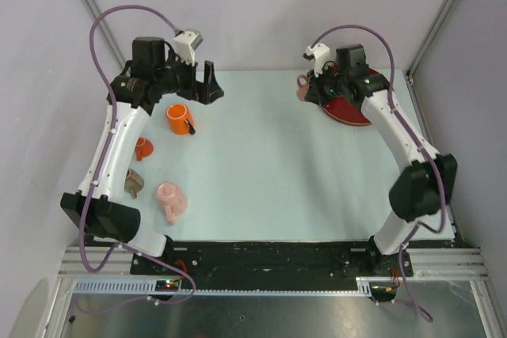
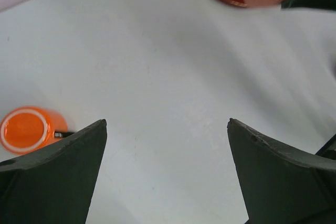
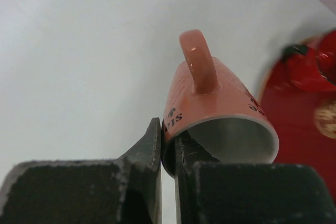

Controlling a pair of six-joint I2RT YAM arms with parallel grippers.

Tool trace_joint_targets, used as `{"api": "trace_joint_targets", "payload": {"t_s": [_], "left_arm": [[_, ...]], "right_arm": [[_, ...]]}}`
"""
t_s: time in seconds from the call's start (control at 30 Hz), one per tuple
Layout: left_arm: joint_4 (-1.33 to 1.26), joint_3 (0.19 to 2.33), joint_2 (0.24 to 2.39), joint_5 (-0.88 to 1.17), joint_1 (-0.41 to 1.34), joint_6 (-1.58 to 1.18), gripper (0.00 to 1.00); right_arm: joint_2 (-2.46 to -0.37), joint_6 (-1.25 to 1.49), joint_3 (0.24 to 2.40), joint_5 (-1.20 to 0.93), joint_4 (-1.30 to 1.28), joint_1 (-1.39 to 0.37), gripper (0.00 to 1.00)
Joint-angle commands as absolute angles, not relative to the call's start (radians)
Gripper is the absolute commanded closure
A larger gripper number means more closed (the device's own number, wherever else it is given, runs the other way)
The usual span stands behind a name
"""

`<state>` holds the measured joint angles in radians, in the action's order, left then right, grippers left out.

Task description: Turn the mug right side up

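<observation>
The salmon-pink mug (image 3: 220, 108) with black lettering is tilted at the far right of the table, its handle on top and its mouth facing the wrist camera. My right gripper (image 3: 167, 140) is shut on the mug's rim, with one finger inside the mouth and one outside against the wall. From above, that mug (image 1: 303, 85) sits just left of the right gripper (image 1: 312, 85). My left gripper (image 2: 167, 124) hangs open over bare table with nothing between its fingers, at the far left (image 1: 204, 85).
A red plate (image 1: 348, 110) lies right beside the held mug. An orange mug (image 1: 180, 119) stands upside down near the left gripper. Three more mugs, small orange (image 1: 142, 148), brown (image 1: 132, 184) and pink (image 1: 169, 200), sit along the left side.
</observation>
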<state>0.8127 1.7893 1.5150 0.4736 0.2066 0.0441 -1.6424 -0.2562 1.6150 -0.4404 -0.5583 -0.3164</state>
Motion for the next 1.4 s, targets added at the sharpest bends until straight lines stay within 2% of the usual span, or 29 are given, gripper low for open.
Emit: {"api": "trace_joint_targets", "payload": {"t_s": [0.0,0.17,0.33,0.5,0.73,1.07,1.13,1.2,1.23,1.27,1.37], "left_arm": [[0.809,1.713,1.435,0.386,0.205,0.110,0.00],[0.809,1.630,1.410,0.367,0.205,0.140,0.00],[0.810,1.595,1.409,0.352,0.202,0.161,0.00],[0.813,1.582,1.423,0.342,0.198,0.174,0.00],[0.817,1.580,1.445,0.345,0.187,0.177,0.00],[0.820,1.585,1.472,0.347,0.184,0.183,0.00],[0.822,1.586,1.482,0.316,0.184,0.188,0.00],[0.825,1.585,1.495,0.265,0.184,0.197,0.00],[0.826,1.584,1.501,0.241,0.183,0.203,0.00],[0.826,1.584,1.508,0.211,0.183,0.213,0.00],[0.827,1.572,1.531,0.151,0.183,0.269,0.00]], "right_arm": [[-1.827,-0.645,1.816,-0.224,-0.838,-0.283,1.00],[-2.004,-0.790,1.995,-0.049,-0.917,-0.260,1.00],[-2.132,-0.869,2.132,-0.003,-0.945,-0.241,1.00],[-2.236,-0.935,2.178,0.044,-0.914,-0.240,1.00],[-2.357,-0.962,2.298,-0.056,-0.940,-0.205,1.00],[-2.406,-0.955,2.295,-0.106,-0.921,-0.163,1.00],[-2.401,-0.938,2.289,-0.097,-0.902,-0.163,0.86],[-2.388,-0.919,2.289,-0.098,-0.887,-0.163,0.65],[-2.380,-0.910,2.288,-0.101,-0.880,-0.163,0.58],[-2.369,-0.904,2.288,-0.103,-0.875,-0.163,0.51],[-2.337,-0.885,2.286,-0.080,-0.849,-0.166,0.40]]}}
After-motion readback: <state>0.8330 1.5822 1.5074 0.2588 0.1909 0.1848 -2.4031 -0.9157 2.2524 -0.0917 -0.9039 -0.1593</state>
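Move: The pink mug is in my right fingers; its place on the red plate's near-left part lies about 18 cm ahead, 15 cm right and 21 cm below. The plate's middle is roughly 22 cm ahead and 21 cm right; the red mug stands 25 cm ahead, 12 cm right, the green mug 29 cm ahead, 20 cm right. From my empty left hand the orange mug lies about 15 cm ahead, 14 cm left and 31 cm down. I carry the pink mug down about 18 cm, with some 14 cm forward and 13 cm right, onto the red plate beside the red mug, rolling my right wrist some 45 degrees so the fingers point steeply down. Once it is down, I open them about halfway to let go of its rim. Meanwhile my empty, open left hand sinks about 9 cm and drifts 5 cm left, closer to the orange mug. ##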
